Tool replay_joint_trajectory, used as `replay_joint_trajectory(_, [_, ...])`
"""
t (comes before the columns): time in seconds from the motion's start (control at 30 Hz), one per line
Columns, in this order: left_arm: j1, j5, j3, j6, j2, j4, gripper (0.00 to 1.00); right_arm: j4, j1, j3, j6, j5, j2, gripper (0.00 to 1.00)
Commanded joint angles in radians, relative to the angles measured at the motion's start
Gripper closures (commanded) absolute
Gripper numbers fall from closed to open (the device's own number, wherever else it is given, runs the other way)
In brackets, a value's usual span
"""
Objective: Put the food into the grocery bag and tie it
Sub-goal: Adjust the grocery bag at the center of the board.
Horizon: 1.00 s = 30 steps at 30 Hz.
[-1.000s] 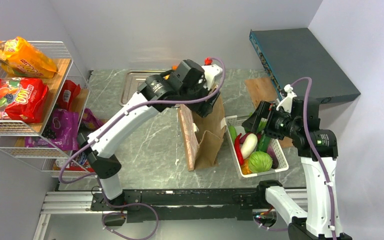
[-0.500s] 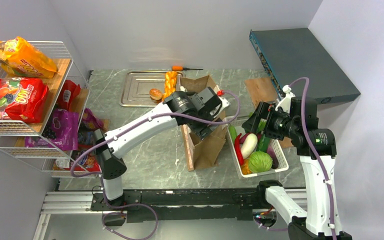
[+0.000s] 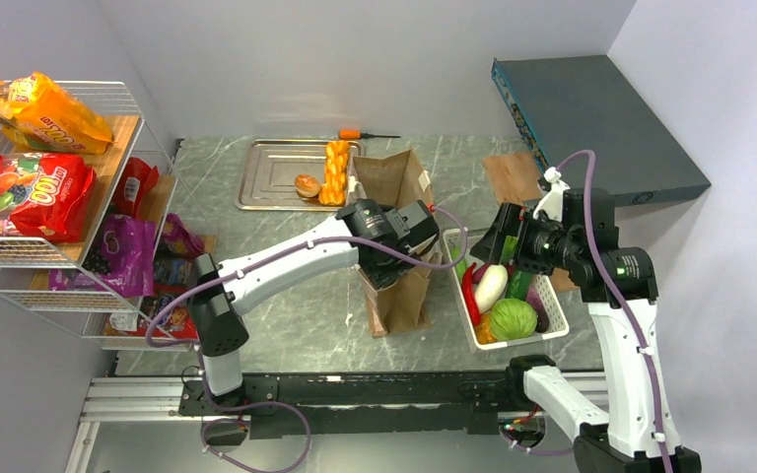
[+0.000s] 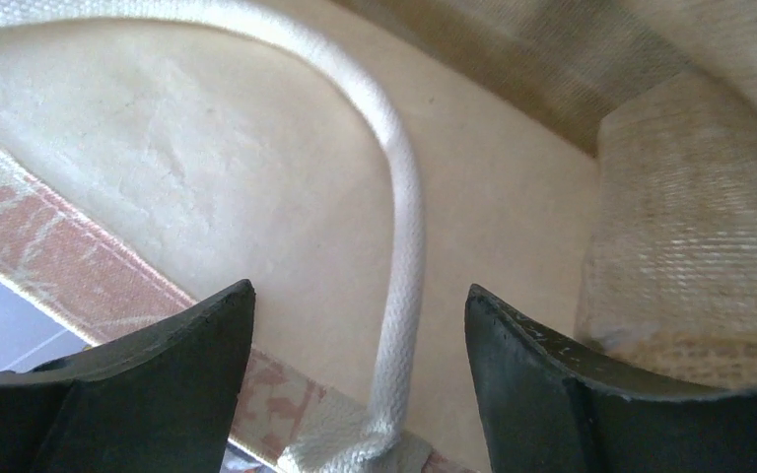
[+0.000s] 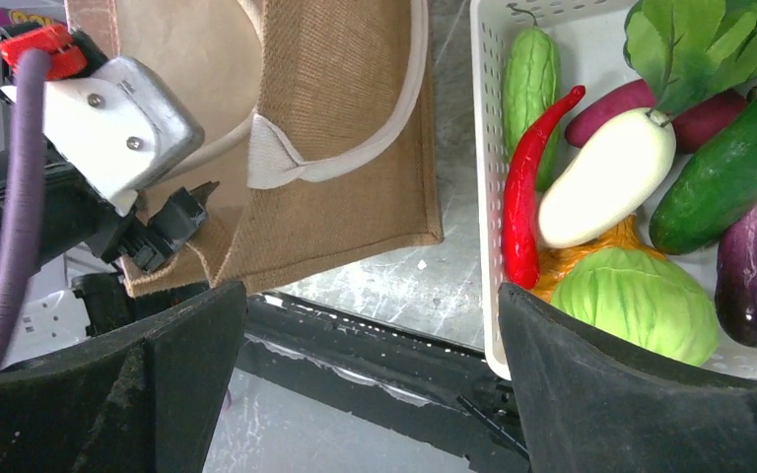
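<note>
The brown grocery bag [image 3: 409, 296] stands mid-table, and my left gripper [image 3: 384, 268] is dipped into its mouth. In the left wrist view that gripper [image 4: 360, 305] is open, with the bag's white loop handle [image 4: 404, 227] running loose between the fingers against the inner wall. My right gripper [image 3: 501, 236] hovers open and empty over the basket's left end; its wrist view shows the bag [image 5: 335, 148], a red chili [image 5: 527, 187] and a light green vegetable [image 5: 529, 89]. An orange braided piece [image 3: 335, 169] lies on the far tray. Orange [image 3: 44, 108] and red [image 3: 25, 192] snack packets sit on the left rack.
The white basket [image 5: 483, 197] right of the bag also holds a white eggplant [image 5: 606, 177], a cucumber [image 5: 729, 168], a purple eggplant [image 5: 754, 266] and a cabbage [image 5: 631, 301]. A metal tray [image 3: 271, 172] with a bun [image 3: 307, 184] lies behind. A wire rack [image 3: 108, 246] stands left, a dark box [image 3: 601, 118] at back right.
My left arm has swung from above the bag's far side down toward me into its mouth, its jaws spreading wider. The right gripper has barely moved.
</note>
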<state>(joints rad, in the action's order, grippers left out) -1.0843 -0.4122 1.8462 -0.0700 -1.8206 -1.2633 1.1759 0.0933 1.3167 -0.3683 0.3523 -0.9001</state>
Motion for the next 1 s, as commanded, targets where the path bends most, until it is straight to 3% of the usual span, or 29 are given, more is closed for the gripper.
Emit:
replay_joint_trajectory(0.0, [-0.019,-0.136,-0.079,0.028,0.055,-0.059,0.21,-0.007,0.02,0.004,0.017,-0.008,-0.004,0.0])
replay_joint_trajectory(0.07, [-0.023,-0.151,-0.097,0.025,0.055,-0.07,0.26,-0.007,0.029,0.003,0.02,-0.012,-0.006,0.0])
replay_joint_trajectory(0.17, [-0.028,-0.15,-0.094,0.018,0.049,-0.083,0.41,-0.007,0.038,0.002,0.022,-0.021,-0.007,0.0])
replay_joint_trajectory(0.3, [-0.036,-0.147,-0.059,0.013,0.039,-0.089,0.85,-0.007,0.045,-0.005,0.025,-0.033,-0.003,0.0])
replay_joint_trajectory(0.37, [-0.04,-0.144,-0.027,0.006,0.036,-0.091,0.99,-0.004,0.046,-0.007,0.026,-0.038,0.0,0.0])
replay_joint_trajectory(0.73, [-0.041,-0.117,0.232,-0.027,0.043,-0.088,1.0,-0.011,0.045,0.011,0.022,-0.037,0.01,0.0])
replay_joint_trajectory(0.97, [-0.04,-0.097,0.215,-0.066,0.105,-0.004,1.0,-0.107,0.046,0.036,-0.037,0.051,0.023,0.0])
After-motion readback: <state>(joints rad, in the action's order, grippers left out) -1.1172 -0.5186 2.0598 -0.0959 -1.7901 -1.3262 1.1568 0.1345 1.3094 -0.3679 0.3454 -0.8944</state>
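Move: The near part of the grocery bag's left handle hangs almost between the left hand's open fingers, about 2 cm to their left, 1 cm ahead and 1 cm lower. The bag's right panel stands some 7 cm to that hand's right and level fore and aft, its rim about 3 cm lower. The bread tray lies about 20 cm ahead, 16 cm left and 20 cm down. From the right hand the handle is roughly 17 cm left, 2 cm back and 9 cm lower. The bag's left rope handle is taken by the left hand, which slides about 3 cm left inside the open mouth and shuts its fingers on the cord. Keeping that pinch, the hand draws the handle up some 8 cm and back right by nearly 4 cm, while the wrist rolls back about 15 degrees and the fingers tip slightly forward. ##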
